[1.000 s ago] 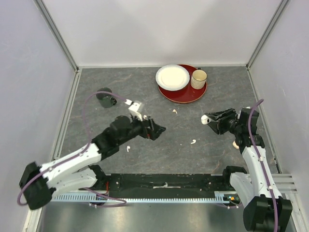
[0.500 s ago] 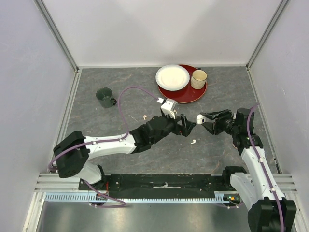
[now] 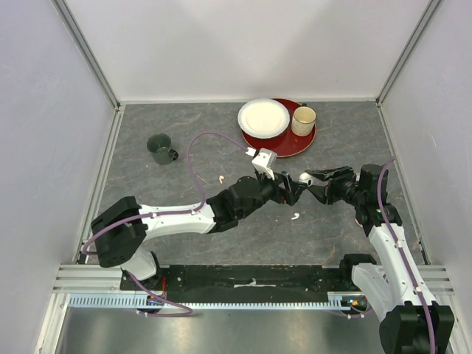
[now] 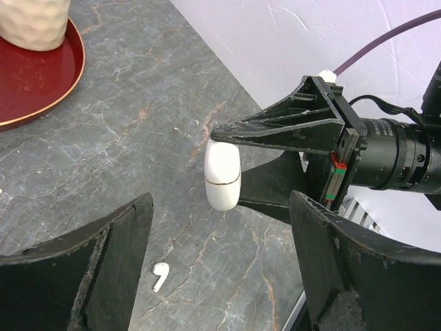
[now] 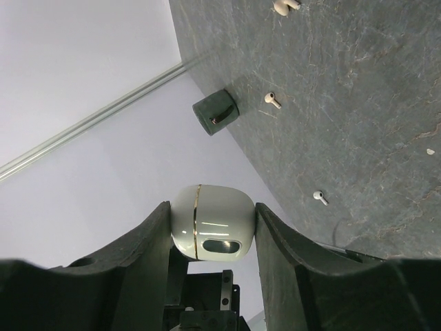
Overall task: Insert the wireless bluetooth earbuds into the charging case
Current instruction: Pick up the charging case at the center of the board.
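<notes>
The white charging case (image 5: 212, 222), closed with a thin gold seam, sits pinched between the fingers of my right gripper (image 5: 212, 231), held above the table. In the top view the case (image 3: 304, 178) hangs at centre right. My left gripper (image 3: 293, 189) faces it from the left, open and holding nothing. In the left wrist view the case (image 4: 222, 176) is just ahead of the wide-apart fingers (image 4: 89, 276), apart from them. Small white earbuds lie on the table: one (image 3: 296, 216) below the grippers, one (image 3: 221, 179) beside the left arm, and one (image 4: 160, 276) under the left jaws.
A red tray (image 3: 296, 147) at the back carries a white plate (image 3: 263, 118) and a cream mug (image 3: 304, 119). A dark green mug (image 3: 160, 147) stands at the back left. White walls close in the grey stone tabletop.
My left arm has swung right across the table until its open gripper faces the case. The right gripper has shifted slightly left with the case still in it.
</notes>
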Controlling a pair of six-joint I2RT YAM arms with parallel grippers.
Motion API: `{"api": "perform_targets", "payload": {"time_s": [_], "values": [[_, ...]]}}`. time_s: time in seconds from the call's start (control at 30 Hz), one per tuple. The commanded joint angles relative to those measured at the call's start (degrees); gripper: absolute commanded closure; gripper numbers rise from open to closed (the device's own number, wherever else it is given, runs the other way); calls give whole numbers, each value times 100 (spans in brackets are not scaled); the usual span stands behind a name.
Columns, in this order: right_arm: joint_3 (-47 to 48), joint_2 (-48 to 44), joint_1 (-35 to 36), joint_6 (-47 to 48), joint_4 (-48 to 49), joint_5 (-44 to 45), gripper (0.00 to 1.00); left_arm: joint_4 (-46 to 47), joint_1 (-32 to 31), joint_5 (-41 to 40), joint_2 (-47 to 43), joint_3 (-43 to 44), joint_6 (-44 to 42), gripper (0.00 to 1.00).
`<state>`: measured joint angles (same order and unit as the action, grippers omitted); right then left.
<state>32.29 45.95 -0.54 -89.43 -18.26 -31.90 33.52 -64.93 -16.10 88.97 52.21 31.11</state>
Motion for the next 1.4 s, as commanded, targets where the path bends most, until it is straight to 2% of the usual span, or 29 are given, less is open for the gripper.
{"api": "perform_targets", "payload": {"time_s": [0.0,0.07,0.53,0.63,0.77,1.1,1.3,1.33,1.37], "values": [[269,-16,18,-259,95,-115,100,357,-55,115,252,351,150,21],[269,-8,158,-277,86,-123,100,401,-64,142,340,431,106,29],[286,19,203,-233,112,-123,100,375,-82,265,709,624,211,31],[278,10,229,-224,130,-123,100,357,-82,265,753,642,246,34],[269,36,229,-224,139,-132,100,296,-82,256,815,686,264,44],[277,54,282,-119,139,-167,100,182,-82,116,876,826,220,53],[286,45,309,-92,148,-185,100,120,-82,10,885,844,220,65],[295,54,317,-75,147,-194,100,111,-82,1,894,853,211,73],[304,63,335,-49,139,-194,100,102,-82,-7,894,861,211,76]]}}
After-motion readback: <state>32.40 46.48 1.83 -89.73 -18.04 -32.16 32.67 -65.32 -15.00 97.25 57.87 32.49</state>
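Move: The charging case, still pinched between the right hand's finger pads, lies from the left hand about 2 cm ahead, 5 cm to the right and 3 cm lower. From the left hand, the nearest loose earbud lies on the board about 6 cm back, level sideways and roughly 20 cm below; the cream mug on the tray stands some 22 cm ahead, 4 cm right and 16 cm below. Left hand eases about 3 cm right and down, fingers closing around the free end of the right-held case. ##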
